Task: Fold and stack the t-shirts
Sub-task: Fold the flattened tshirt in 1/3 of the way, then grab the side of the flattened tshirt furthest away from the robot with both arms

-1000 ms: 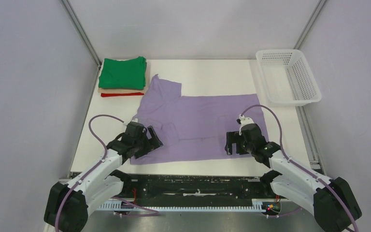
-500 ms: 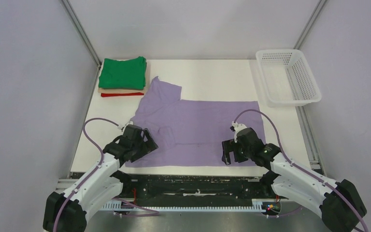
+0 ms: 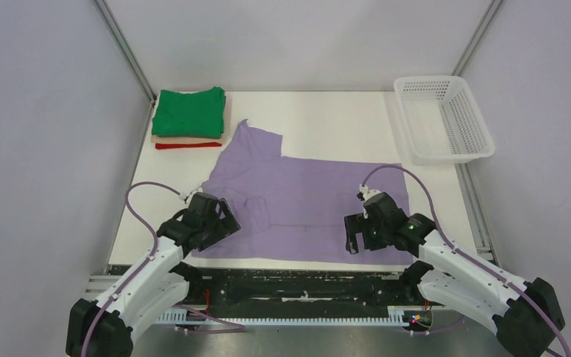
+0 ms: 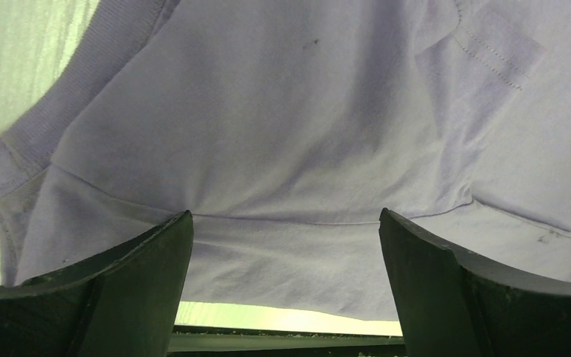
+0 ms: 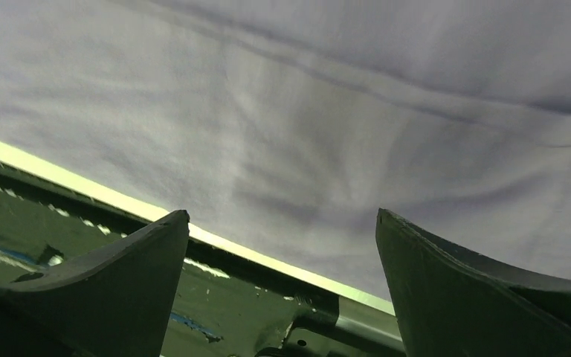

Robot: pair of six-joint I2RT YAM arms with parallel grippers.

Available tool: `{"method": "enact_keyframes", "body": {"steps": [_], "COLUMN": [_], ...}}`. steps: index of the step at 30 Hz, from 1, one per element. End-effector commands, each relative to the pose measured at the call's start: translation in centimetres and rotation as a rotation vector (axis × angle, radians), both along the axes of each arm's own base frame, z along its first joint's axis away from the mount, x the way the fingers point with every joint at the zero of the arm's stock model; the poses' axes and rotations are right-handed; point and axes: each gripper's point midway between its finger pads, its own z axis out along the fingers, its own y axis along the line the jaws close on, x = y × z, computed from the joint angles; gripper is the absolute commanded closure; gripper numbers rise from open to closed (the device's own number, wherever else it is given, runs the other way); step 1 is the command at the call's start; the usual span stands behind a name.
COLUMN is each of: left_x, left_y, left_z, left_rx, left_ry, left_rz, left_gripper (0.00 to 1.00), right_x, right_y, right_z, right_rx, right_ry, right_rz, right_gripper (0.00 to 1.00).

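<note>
A lavender-purple t-shirt (image 3: pixel 305 193) lies spread flat on the white table (image 3: pixel 327 119), one sleeve pointing toward the far left. My left gripper (image 3: pixel 221 223) stands open over the shirt's near left corner. In the left wrist view the cloth (image 4: pixel 282 111) fills the frame beyond the wide-apart jaws of the left gripper (image 4: pixel 286 216), nothing between them. My right gripper (image 3: pixel 354 236) is open over the shirt's near right hem. The right wrist view has the right gripper (image 5: pixel 282 212) above the hem (image 5: pixel 342 97). Folded green (image 3: pixel 189 111), tan (image 3: pixel 163 138) and red (image 3: pixel 186 146) t-shirts are stacked at the far left.
A white mesh basket (image 3: pixel 446 158) stands at the far right corner of the table. The black and metal frame (image 5: pixel 82 223) at the table's near edge lies just under the right gripper. Grey walls close in both sides.
Both grippers have moved toward the table's near edge, staying open. The lavender shirt has slid a little toward the near edge with them.
</note>
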Motion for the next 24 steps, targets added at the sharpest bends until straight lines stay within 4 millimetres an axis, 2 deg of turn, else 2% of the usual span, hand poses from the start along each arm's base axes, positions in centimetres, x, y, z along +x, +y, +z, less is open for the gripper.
{"method": "enact_keyframes", "body": {"steps": [1, 5, 9, 12, 15, 20, 24], "left_x": [0.7, 1.0, 3.7, 6.7, 9.7, 16.3, 22.1], "left_y": [0.7, 0.4, -0.2, -1.9, -4.4, -5.8, -6.7], "left_z": [1.4, 2.1, 6.0, 9.9, 13.3, 16.7, 17.1], "left_rx": [0.013, -0.001, -0.013, -0.034, -0.041, 0.124, 0.283], "left_ry": [-0.031, -0.049, -0.17, -0.26, -0.304, -0.334, -0.325], "left_rz": [0.069, 0.07, 0.046, -0.035, -0.163, -0.255, -0.351], "left_gripper": [0.0, 0.0, 0.0, 0.0, 0.0, 0.0, 0.0], "right_x": [5.1, 8.3, 11.4, 13.6, 15.3, 17.4, 18.5], "right_y": [-0.2, -0.3, -0.5, -0.3, -0.5, -2.1, -3.3], "right_z": [5.9, 9.3, 11.7, 13.1, 13.5, 13.0, 11.9], "right_rx": [-0.024, -0.023, -0.022, 0.004, -0.022, -0.025, -0.008], "right_ry": [-0.227, -0.377, -0.508, -0.585, -0.599, -0.604, -0.572], "right_rz": [-0.117, -0.187, -0.265, -0.323, -0.32, -0.364, -0.373], "right_gripper": [0.02, 0.02, 0.02, 0.02, 0.02, 0.02, 0.02]}}
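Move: The shirt's far sleeve lies about 32 cm ahead of my left hand, 7 cm right and 3 cm below; the folded stack is 35 cm ahead of this hand and 19 cm left, and the shirt's fold ridge 4 cm ahead, 7 cm right. For my right hand, the shirt's far right corner is about 26 cm ahead, 18 cm right, 3 cm below, with the basket 40 cm ahead, 34 cm right. I leave the shirt's near part with both hands wide open. My right goes first, up about 10 cm and forward some 16 towards the far right corner, fingers swinging forward about 30 degrees while turning clockwise. My left lingers, then sweeps faster, up and forward about 17 cm and somewhat right, over the shirt towards the far sleeve. ##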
